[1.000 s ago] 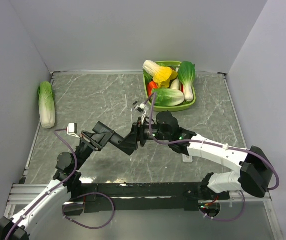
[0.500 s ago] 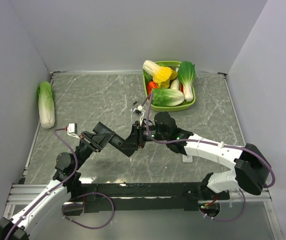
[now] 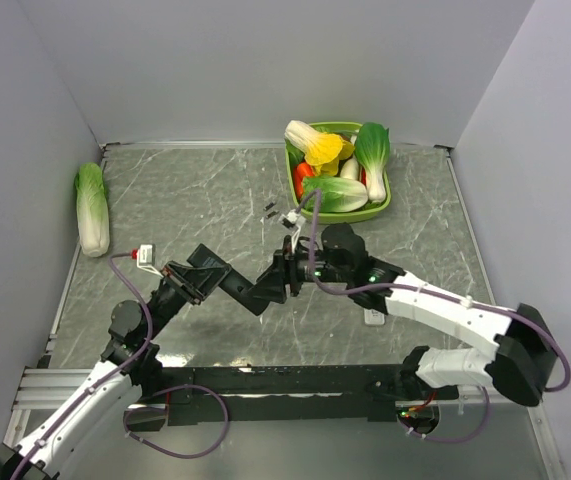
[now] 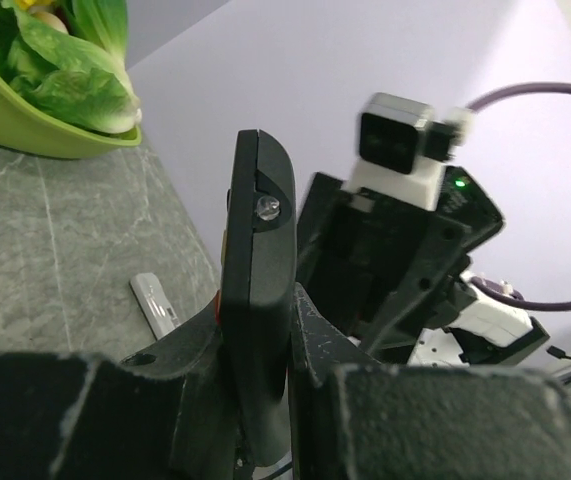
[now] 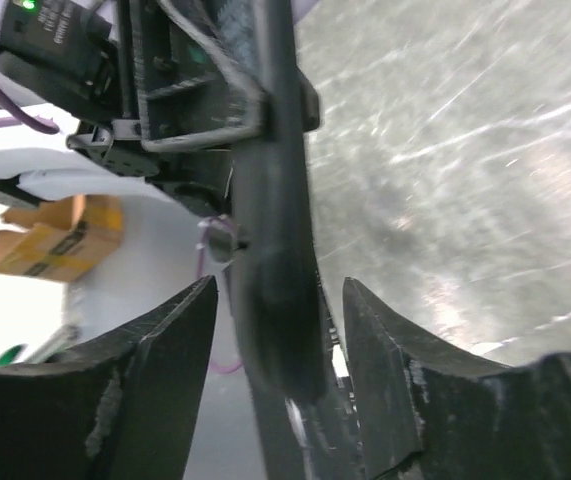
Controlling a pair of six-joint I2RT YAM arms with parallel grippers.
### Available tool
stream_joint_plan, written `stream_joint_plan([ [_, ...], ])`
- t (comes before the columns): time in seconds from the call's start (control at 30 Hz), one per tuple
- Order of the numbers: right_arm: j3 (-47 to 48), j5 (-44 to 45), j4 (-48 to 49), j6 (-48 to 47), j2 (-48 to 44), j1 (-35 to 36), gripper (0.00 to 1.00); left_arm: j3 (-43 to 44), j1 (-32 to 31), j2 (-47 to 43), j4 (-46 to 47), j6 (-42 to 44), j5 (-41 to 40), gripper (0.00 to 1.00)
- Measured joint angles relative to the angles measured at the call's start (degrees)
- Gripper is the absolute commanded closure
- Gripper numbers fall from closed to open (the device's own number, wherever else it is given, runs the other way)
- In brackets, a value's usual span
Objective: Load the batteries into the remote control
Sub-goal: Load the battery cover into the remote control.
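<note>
The black remote control [image 4: 257,300] stands edge-on, clamped between my left gripper's [image 4: 260,370] jaws and held above the table. In the top view the left gripper [image 3: 263,291] meets my right gripper [image 3: 289,274] near the table's middle. In the right wrist view the remote [image 5: 275,260] sits between the right gripper's [image 5: 280,330] spread fingers [image 5: 165,340], with a gap on each side. No blue batteries show in any view.
A green bowl [image 3: 379,212] of vegetables stands at the back right. A cabbage [image 3: 92,208] lies by the left wall. Two tiny dark bits [image 3: 268,209] lie behind the grippers. A small white rectangular piece [image 3: 373,317] lies under the right arm and also shows in the left wrist view [image 4: 155,305].
The right arm's wrist has shifted a little to the right, away from the left gripper. The left gripper still holds the remote at about the same spot.
</note>
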Motion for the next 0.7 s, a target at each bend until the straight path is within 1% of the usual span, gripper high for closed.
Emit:
stream_joint_plan([
  [0.03,0.00,0.81,-0.94,-1.14,-1.46,-0.07,0.30,0.46,0.00,-0.37,-1.40,0.46,-0.22,0.99],
  [0.1,0.02,1.97,-1.95,-2.95,-4.17,-0.20,0.25,1.14,-0.02,-0.57,-3.28,1.31,-0.44,0.99],
  [0.13,0.04,2.36,-2.21,-4.11,-5.31,-0.22,0.21,1.49,0.00,-0.68,-4.42,1.77,-0.63,0.99],
  [0.23,0.04,3.67,-2.86,-7.15,-7.85,-0.22,0.17,1.92,-0.02,-0.70,-5.90,2.08,-0.81,0.99],
  [0.4,0.04,7.23,-4.11,-12.31,-9.11,0.42,0.10,2.89,-0.02,-0.57,-8.98,2.40,-1.27,0.99],
  [0.47,0.04,10.45,-5.62,-15.52,-9.09,1.77,0.06,3.26,0.00,-0.33,-9.84,2.40,-1.70,0.99],
  [0.53,0.04,14.60,-7.17,-19.12,-8.70,4.33,0.05,3.89,-0.02,0.09,-12.07,2.36,-2.75,0.99],
  [0.6,0.09,20.20,-8.50,-23.41,-7.61,8.57,0.04,4.72,-0.02,0.59,-14.82,2.29,-3.91,0.99],
  [0.63,0.09,22.47,-8.72,-25.00,-6.91,10.25,0.01,5.09,-0.02,0.92,-16.06,2.21,-4.61,0.99],
  [0.7,0.09,27.82,-9.01,-28.52,-5.09,14.12,0.01,6.12,-0.02,1.57,-19.39,1.90,-6.23,0.99],
])
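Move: The battery cover, on the free end of the black remote, is about 3 cm left of the right hand and roughly 1 cm back and 1 cm below it. On the table some 17 cm below, the small dark batteries lie about 17 cm straight ahead; the vegetable basket is about 23 cm ahead and 17 cm to the right. From the left hand, still pinching the remote, the cover is about 7 cm right, 4 cm back and slightly below. Lift the right gripper clear of the covered end, about 4 cm up and 2 cm right, spreading its fingers nearly fully, then swing down some 5 cm and back left, rolling about 30 degrees with the fingertips dipping. Meanwhile lower the left gripper 3 to 4 cm and forward 2 to 3 cm, tipping it down while keeping the pinch on the remote. ##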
